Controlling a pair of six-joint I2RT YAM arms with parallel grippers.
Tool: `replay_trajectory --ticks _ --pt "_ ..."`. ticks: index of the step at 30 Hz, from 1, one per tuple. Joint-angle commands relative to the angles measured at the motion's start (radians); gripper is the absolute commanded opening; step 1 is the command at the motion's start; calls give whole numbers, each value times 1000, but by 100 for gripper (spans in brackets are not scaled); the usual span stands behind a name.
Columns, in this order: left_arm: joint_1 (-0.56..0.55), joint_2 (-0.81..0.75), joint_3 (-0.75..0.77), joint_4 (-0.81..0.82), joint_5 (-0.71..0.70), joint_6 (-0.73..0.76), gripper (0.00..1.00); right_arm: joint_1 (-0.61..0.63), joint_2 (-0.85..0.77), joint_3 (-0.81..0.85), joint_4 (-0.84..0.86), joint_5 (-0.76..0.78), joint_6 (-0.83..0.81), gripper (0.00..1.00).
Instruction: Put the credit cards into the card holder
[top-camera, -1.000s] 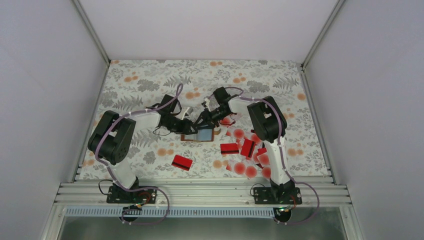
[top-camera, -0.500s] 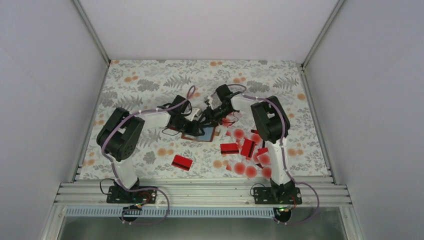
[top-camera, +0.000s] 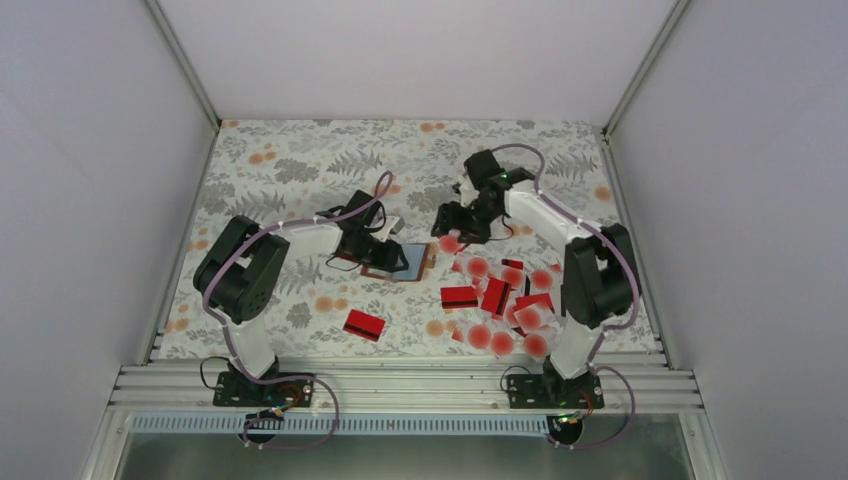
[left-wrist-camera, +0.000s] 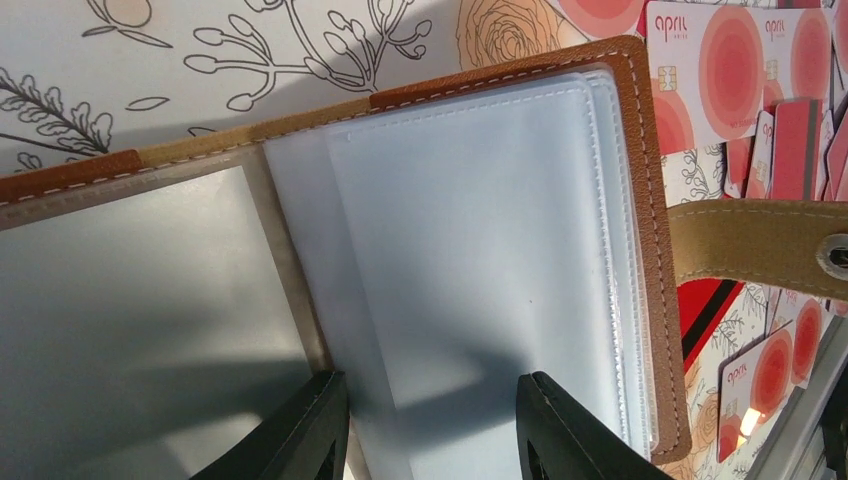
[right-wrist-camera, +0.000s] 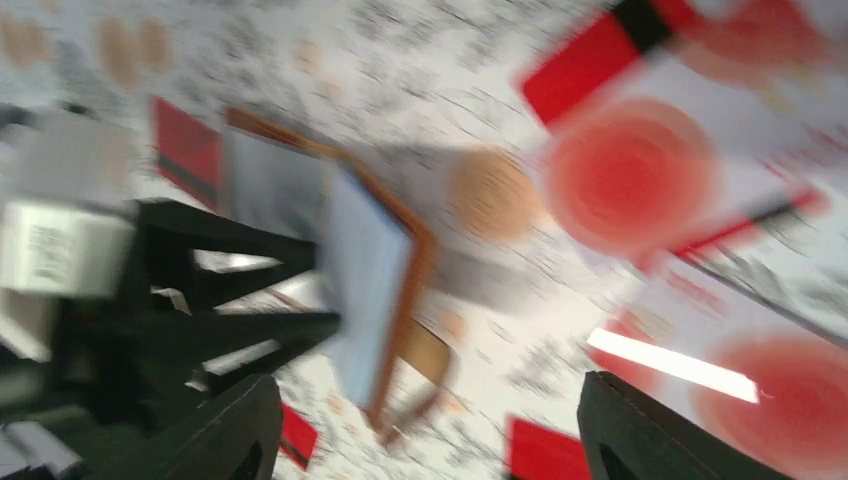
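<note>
The card holder (top-camera: 410, 263) lies open on the flowered cloth, with a brown leather rim and a pale grey-blue inside. In the left wrist view its clear sleeves (left-wrist-camera: 480, 230) show no card. My left gripper (top-camera: 387, 252) (left-wrist-camera: 432, 425) stands open on the sleeves, its fingers spread over them. My right gripper (top-camera: 448, 224) (right-wrist-camera: 432, 430) hangs open and empty to the holder's right. That view is blurred but shows the holder (right-wrist-camera: 365, 270) with its right half tilted up. Credit cards (top-camera: 495, 300) lie scattered to the right, red ones and whitish ones with a red dot (left-wrist-camera: 720, 75) (right-wrist-camera: 630, 175).
One red card (top-camera: 365, 325) lies alone in front of the holder. The holder's tan strap with a snap (left-wrist-camera: 760, 245) sticks out to its right over the cards. White walls (top-camera: 110, 200) close in the cloth on three sides.
My right gripper has opened and drawn back from the holder toward the far right. The left gripper has stayed on the holder's sleeves.
</note>
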Motion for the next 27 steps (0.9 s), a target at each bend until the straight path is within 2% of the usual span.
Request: replay_trajectory --ticks 1,6,8,14,27 --pt "-1 -10 17 -37 -56 6 44 -1 -125 -111 -180 324 100 81" --pt "0 -12 14 -39 -57 9 44 -2 -239 -236 -239 467 236 96" --pt "0 -17 13 -41 -59 12 44 -1 -259 -292 -235 492 270 99" --pt "0 -34 13 -50 -60 12 44 -2 -239 -376 -187 497 302 99" --pt "0 -65 -10 -51 -65 -2 44 -1 -137 -398 -128 499 286 97"
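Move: The striped red card, its long side pointing forward on the pile, lies about 13 cm right of the right hand, 10 cm back and 10 cm below. Another striped red card lies 8 cm to its left, level with it; a white-faced card is 7 cm ahead of it and 4 cm left. From the left hand, the striped red card is about 22 cm right, 7 cm back and 3 cm lower. Opening wide, the right hand sweeps 13 cm right, 10 back, sinking over the striped card, fingers turned down. ##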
